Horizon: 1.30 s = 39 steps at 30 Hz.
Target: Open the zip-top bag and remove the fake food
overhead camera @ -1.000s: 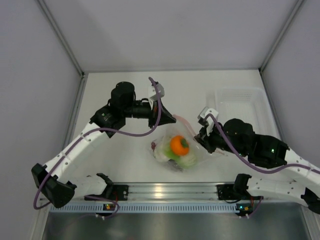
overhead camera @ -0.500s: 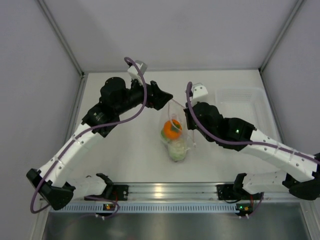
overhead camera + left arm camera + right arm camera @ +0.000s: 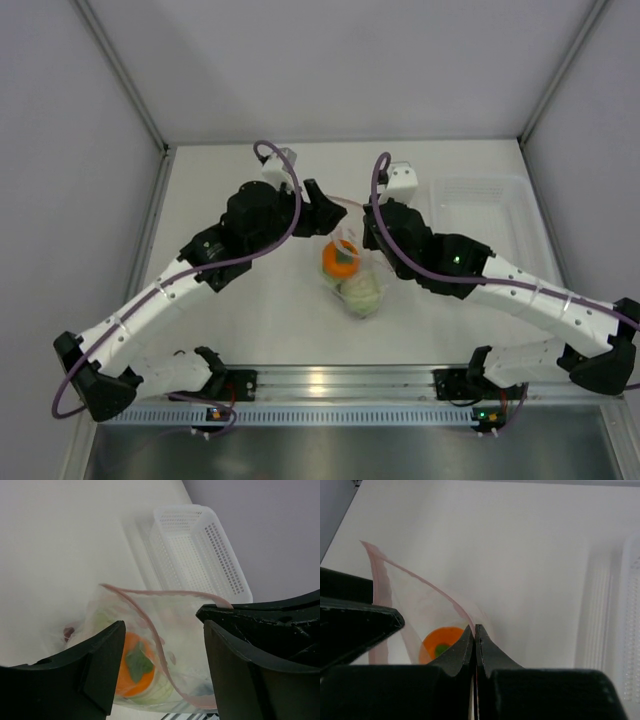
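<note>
The zip-top bag (image 3: 350, 275) hangs upright between both arms, its pink zip strip (image 3: 150, 625) parted so the mouth gapes. Inside are the orange fruit with green top (image 3: 338, 258) and the pale green leafy vegetable (image 3: 361, 292). A dark red piece (image 3: 67, 630) shows at the bag's edge. My right gripper (image 3: 475, 628) is shut on the bag's rim, with the orange fruit (image 3: 440, 647) just below it. My left gripper (image 3: 160, 670) is open, its fingers (image 3: 100, 660) wide apart on either side of the zip strip above the fruit (image 3: 132, 665). It is at the bag's top left in the top view (image 3: 335, 210).
A rigid clear perforated tray (image 3: 480, 205) stands at the back right of the white table and also shows in the left wrist view (image 3: 195, 545). Grey walls close in the table on three sides. The arm bases and a metal rail (image 3: 340, 382) line the near edge.
The bag was lying on the table a second ago; now it hangs lifted and upright. Both grippers have moved toward the back and closer together.
</note>
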Tool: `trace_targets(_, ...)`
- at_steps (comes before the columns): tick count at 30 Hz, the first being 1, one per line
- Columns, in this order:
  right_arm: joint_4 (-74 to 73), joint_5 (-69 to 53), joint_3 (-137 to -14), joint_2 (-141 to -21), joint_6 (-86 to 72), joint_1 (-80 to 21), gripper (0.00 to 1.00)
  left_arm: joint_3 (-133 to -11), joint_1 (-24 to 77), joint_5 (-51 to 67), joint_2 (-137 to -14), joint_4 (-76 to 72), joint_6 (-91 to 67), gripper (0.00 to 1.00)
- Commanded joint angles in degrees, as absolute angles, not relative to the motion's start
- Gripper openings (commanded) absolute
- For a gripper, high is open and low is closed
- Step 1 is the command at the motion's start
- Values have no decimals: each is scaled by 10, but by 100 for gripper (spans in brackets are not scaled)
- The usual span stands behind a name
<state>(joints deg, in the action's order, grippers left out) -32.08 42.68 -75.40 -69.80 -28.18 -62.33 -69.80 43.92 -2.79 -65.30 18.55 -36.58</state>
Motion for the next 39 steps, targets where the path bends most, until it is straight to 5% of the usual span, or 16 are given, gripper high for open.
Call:
trace_targets(1, -265, 447, -753, -705, -301, -616, 0, -711, 468, -92, -673, 209, -384, 67)
trace_targets(14, -239, 488, -749, -725, -304, -623, 0, -711, 570, -195, -707, 259, -403, 47)
trace_targets(18, -244, 511, -745, -725, -296, -622, 0, -715, 570, -186, -714, 261, -396, 9)
trace_targets(20, -258, 519, -736, -719, -300, -614, 0, -725, 564, -199, -708, 277, -383, 0)
trace_targets(29, -217, 402, -615, -609, -353, -543, 0, -931, 370, -102, -755, 455, -243, 0)
trace_targets(34, -173, 365, -529, -579, -416, -521, 0, -1072, 346, -118, -852, 543, -192, 0)
trace_targets(39, -158, 295, -463, -533, -428, -453, 0, -1072, 347, -114, -875, 550, -192, 0)
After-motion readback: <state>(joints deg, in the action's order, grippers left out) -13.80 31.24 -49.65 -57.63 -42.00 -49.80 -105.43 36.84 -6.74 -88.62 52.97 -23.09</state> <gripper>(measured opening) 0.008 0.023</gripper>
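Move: The near lip of the zip-top bag, which the left hand's open fingers straddle from above, lies about 6 cm below that hand, some 2 cm back and 3 cm right. From the left hand, the orange is roughly 2 cm ahead and 11 cm below; the pale green fruit is about 4 cm back, 4 cm right and 13 cm below. From the right hand, still pinching the rim, that lip is some 2 cm left, 2 cm back and 4 cm below. Downward first, about 7 cm and slightly back and right, the left hand brings its spread fingers onto the bag's near lip and shuts them, pinching it; then it swings forward some 9 cm, left and up, sinking slightly at the end. The right hand keeps its pinch, creeping forward, then pulls down about 6 cm and right 4 cm, rolling its left side up some 20 degrees. ##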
